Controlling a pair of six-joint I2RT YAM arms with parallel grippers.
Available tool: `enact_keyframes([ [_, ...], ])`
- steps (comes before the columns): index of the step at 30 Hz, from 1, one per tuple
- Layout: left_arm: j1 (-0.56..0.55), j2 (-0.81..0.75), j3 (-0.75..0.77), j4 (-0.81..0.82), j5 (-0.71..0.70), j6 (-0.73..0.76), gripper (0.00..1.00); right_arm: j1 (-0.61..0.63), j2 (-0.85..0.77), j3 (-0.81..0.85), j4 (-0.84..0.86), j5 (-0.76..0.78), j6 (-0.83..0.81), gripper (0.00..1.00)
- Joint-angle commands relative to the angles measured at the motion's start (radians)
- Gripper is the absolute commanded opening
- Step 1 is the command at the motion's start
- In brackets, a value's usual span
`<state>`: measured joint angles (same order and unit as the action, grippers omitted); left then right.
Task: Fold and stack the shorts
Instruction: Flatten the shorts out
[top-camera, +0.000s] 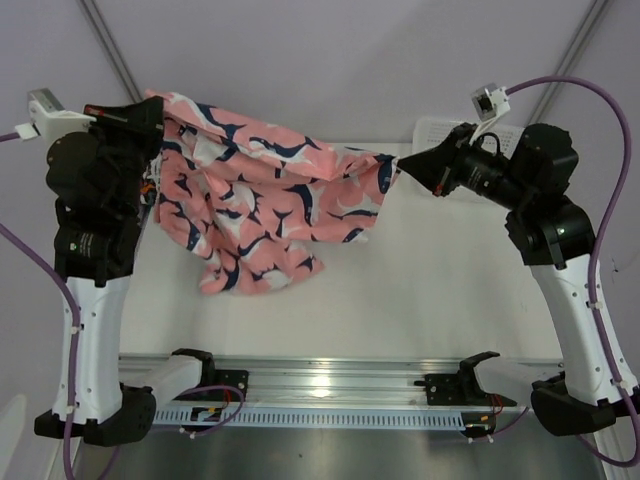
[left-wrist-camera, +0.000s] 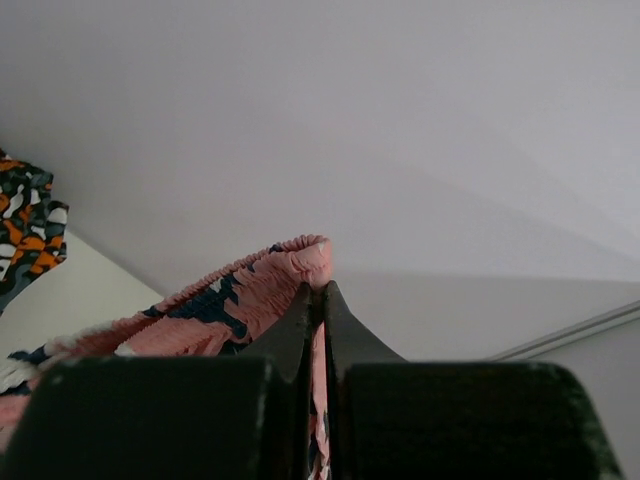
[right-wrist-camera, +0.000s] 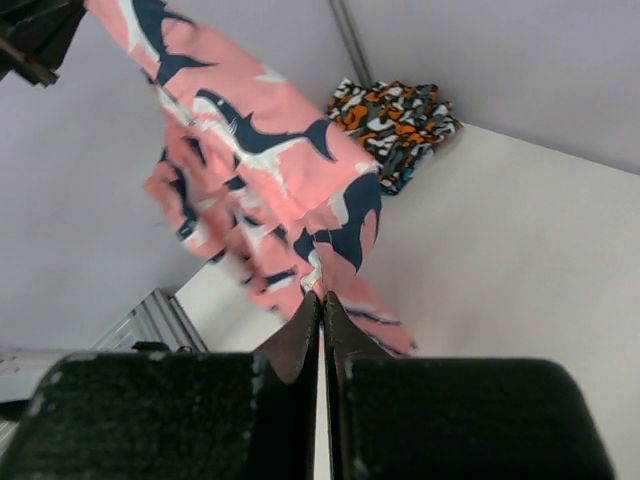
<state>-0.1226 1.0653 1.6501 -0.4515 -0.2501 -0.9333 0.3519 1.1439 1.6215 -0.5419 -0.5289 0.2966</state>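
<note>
The pink-navy-white shorts (top-camera: 260, 190) hang stretched in the air between both arms, their lower part drooping toward the white table (top-camera: 440, 300). My left gripper (top-camera: 158, 125) is shut on the gathered waistband (left-wrist-camera: 250, 290) at the upper left, with fabric pinched between its tips (left-wrist-camera: 318, 290). My right gripper (top-camera: 400, 163) is shut on the opposite end of the same shorts (right-wrist-camera: 250, 150), fabric caught at its tips (right-wrist-camera: 322, 297). Folded orange-black-white camouflage shorts (right-wrist-camera: 395, 118) lie at the table's far corner, with a blue-teal edge (right-wrist-camera: 400, 180) showing beneath them. The camouflage print (left-wrist-camera: 25, 225) also shows in the left wrist view.
A white mesh basket (top-camera: 440, 130) stands at the back right, behind the right gripper. A metal rail (top-camera: 320, 385) runs along the near edge between the arm bases. Grey tent walls close in the back and sides.
</note>
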Motion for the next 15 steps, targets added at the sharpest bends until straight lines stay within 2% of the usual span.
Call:
enact_keyframes([
  [1, -0.003, -0.021, 0.137, 0.044, 0.011, 0.021, 0.00, -0.024, -0.013, 0.138, 0.053, -0.175, 0.019, 0.00],
  [10, -0.003, -0.208, 0.070, 0.076, 0.067, -0.018, 0.00, -0.025, -0.144, 0.182, 0.123, -0.361, 0.099, 0.00],
  [15, -0.003, -0.309, 0.097, 0.063, 0.074, -0.027, 0.00, -0.025, -0.180, 0.293, 0.158, -0.418, 0.200, 0.00],
])
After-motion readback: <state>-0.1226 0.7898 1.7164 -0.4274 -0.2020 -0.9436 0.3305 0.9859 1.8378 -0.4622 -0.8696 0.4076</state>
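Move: The left hand, holding one waistband corner of the pink shorts, has the open middle of the table about 55 cm below it, some 33 cm to its right and 6 cm ahead; the folded stack lies roughly 38 cm ahead, 6 cm left and 52 cm down. For the right hand, holding the other corner, that table middle is about 12 cm ahead, 15 cm left and 47 cm down, with the empty white basket some 45 cm ahead, 40 cm right and 42 cm down. Both hands keep their pinch on the waistband corners and sweep quickly together back towards the bases and up, about 15 cm back and some 10 cm higher, first mostly rising and then mostly pulling back, high above the table and away from the stack and the basket. As they go, each hand tips its fingers upward by about 20 degrees, and the right one also turns about 20 degrees counter-clockwise, while the pink shorts stay stretched between them. ##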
